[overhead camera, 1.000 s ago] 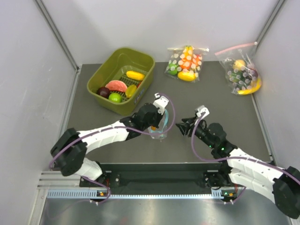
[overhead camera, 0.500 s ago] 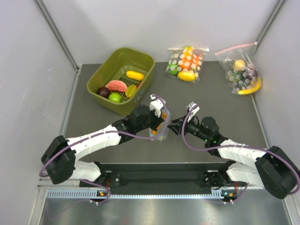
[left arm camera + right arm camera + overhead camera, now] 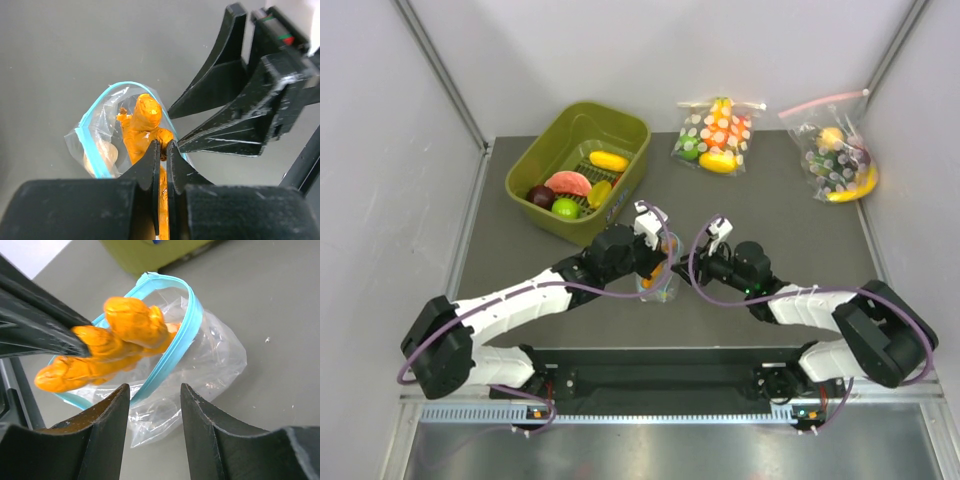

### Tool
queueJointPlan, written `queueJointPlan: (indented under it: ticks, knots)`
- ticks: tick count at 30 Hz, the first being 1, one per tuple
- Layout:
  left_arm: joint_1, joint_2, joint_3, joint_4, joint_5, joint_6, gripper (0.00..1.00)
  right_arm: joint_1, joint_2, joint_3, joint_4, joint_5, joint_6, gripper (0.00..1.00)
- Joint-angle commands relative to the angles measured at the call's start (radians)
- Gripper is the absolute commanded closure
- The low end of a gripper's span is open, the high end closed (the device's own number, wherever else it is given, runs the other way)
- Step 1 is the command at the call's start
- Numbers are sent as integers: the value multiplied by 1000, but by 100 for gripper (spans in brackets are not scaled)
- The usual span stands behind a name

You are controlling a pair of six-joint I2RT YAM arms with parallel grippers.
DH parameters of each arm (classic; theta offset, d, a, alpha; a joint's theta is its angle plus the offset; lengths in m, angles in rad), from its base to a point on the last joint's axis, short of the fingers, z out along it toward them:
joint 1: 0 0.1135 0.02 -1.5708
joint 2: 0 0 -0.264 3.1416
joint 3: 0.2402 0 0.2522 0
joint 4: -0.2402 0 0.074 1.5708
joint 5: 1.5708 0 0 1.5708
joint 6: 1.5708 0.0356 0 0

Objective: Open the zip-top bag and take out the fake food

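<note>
The zip-top bag point(image 3: 658, 281) is clear with a light-blue strip point(image 3: 176, 347) round its open mouth. My left gripper point(image 3: 658, 262) is shut on an orange carrot-like piece point(image 3: 145, 120) at the bag's mouth. Two orange pieces point(image 3: 131, 320) show in the mouth in the right wrist view. A pale piece point(image 3: 102, 152) lies deeper in the bag. No green fruit shows in it. My right gripper point(image 3: 694, 267) is open, its jaws point(image 3: 153, 388) on either side of the blue strip without touching it. Its fingers point(image 3: 225, 100) point at the bag.
An olive-green bin point(image 3: 625, 128) with yellow, red, purple and green toy pieces stands at the back left, close behind the left gripper. Two white-dotted bags with pink strips lie at the back, one at the middle point(image 3: 717, 135) and one at the right point(image 3: 840, 160). Grey walls close both sides.
My right gripper has moved left up to the bag's mouth, still open. My left arm has drawn back slightly left, its gripper still shut on the orange piece.
</note>
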Motion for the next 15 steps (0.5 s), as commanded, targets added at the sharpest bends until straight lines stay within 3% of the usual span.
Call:
queueJointPlan:
  ticks: [1,7,15]
  knots:
    - [6,-48,-3,27,20,-4,100,-9,40,58,49,11,-2,55]
    - [11,-56,-8,27,48,-4,100,2,99,96,58,13,6,59]
    - [25,-103,-8,4,112,-10,100,10,120,153,-58,92,31,94]
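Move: My left hand already grips the orange food, partly out of the opened bag. The near edge of the bag's blue zip rim stands almost between my open right fingertips, roughly 2 cm ahead, 2 cm left and 1 cm below; the orange food is some 6 cm left of my right hand, 1 cm ahead and slightly higher. From my left hand that rim lies about 3 cm right, 1 cm ahead and 4 cm below, the green bin some 24 cm ahead and 20 cm left, lower down. I ease my right hand forward about 2.5 cm, and a little left and down, so the blue rim comes between its fingertips, then close them from roughly half open to nearly shut and pinch the rim. My left hand keeps its grip on the orange food, lifting and drawing back barely 1 cm. ##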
